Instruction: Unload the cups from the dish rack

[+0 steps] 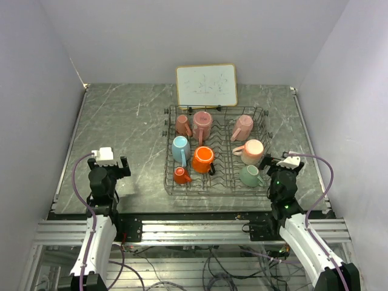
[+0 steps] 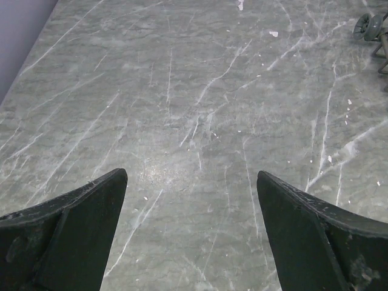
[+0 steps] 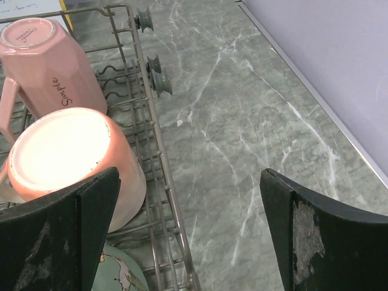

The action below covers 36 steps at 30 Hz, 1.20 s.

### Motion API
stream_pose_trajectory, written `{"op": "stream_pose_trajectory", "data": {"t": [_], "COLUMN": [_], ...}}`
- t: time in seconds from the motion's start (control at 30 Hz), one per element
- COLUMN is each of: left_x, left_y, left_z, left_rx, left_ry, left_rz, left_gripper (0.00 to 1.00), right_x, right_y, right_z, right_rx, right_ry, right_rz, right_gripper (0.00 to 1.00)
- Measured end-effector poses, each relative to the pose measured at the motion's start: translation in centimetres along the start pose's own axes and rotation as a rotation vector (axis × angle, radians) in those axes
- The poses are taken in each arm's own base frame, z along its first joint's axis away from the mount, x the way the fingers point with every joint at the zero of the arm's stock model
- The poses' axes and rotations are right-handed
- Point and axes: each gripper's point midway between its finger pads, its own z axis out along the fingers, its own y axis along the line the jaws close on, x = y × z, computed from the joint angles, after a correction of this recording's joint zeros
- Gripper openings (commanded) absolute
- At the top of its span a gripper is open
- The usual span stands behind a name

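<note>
The dark wire dish rack (image 1: 222,167) stands in the middle of the table with several cups in it: three pink ones (image 1: 202,124) along the back, a light blue one (image 1: 180,148), a large orange one (image 1: 202,159), a peach one (image 1: 252,151), a small orange one (image 1: 180,175) and a mint green one (image 1: 249,176). My right gripper (image 1: 277,165) hangs open at the rack's near right corner. In the right wrist view its left finger sits over the peach cup (image 3: 66,151) and mint cup (image 3: 118,273), its right finger over bare table. My left gripper (image 1: 112,165) is open and empty, left of the rack.
A white framed board (image 1: 207,85) leans behind the rack. Grey walls close in the left, back and right sides. Marbled table lies under the left gripper (image 2: 192,182), with the rack's roller feet (image 2: 370,27) at the far right. Rack rim (image 3: 163,176) runs under the right gripper (image 3: 190,179).
</note>
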Motion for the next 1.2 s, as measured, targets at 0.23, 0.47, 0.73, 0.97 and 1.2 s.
{"op": "stream_pose_trajectory", "data": {"t": [0.23,0.47,0.73,0.97,1.2], "left_x": [0.2,0.1,-9.0,-15.9,-16.8], "left_y": [-0.4,-1.5,-3.1,-3.7,-3.9], "left_z": [0.1,0.1,1.8,2.2,1.4], "left_rx": [0.027,0.095,0.21,0.275,0.348], "left_ry": [0.008,0.035,0.051,0.122,0.312], "left_rz": [0.008,0.026,0.106,0.175,0.251], "left_gripper": [0.99,0.99,0.99,0.99,0.97], "right_x": [-0.2,-0.1,-4.2,-17.4,-11.8], "right_y": [0.0,0.0,-0.3,5.1,13.5], "right_z": [0.0,0.0,0.7,2.7,1.0], "right_rx": [0.0,0.001,0.131,-0.038,-0.412], "right_ry": [-0.006,-0.005,0.141,0.09,0.332], "right_rz": [0.003,0.003,0.144,0.388,0.285], "right_gripper": [1.0,1.0,1.0,1.0,1.0]}}
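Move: The orange mug I seem to be heading for lies about 31 cm left and 3 cm ahead of my right hand, some 5 cm lower. At much that height, the peach mug is 11 cm left and 6 ahead, the green mug 12 left and 3 back, the back pink mug 15 left and 16 ahead. For my left hand, the blue mug is roughly 28 cm right, 7 ahead and 3 lower. After a brief wait I whip my open right hand up about 17 cm and forward, then swing it some 12 cm left over the peach mug towards the orange one, sinking again, rolling its left side up and turning counter-clockwise. My open left hand climbs about 16 cm and edges forward and right, turning clockwise towards the rack and tipping down. ##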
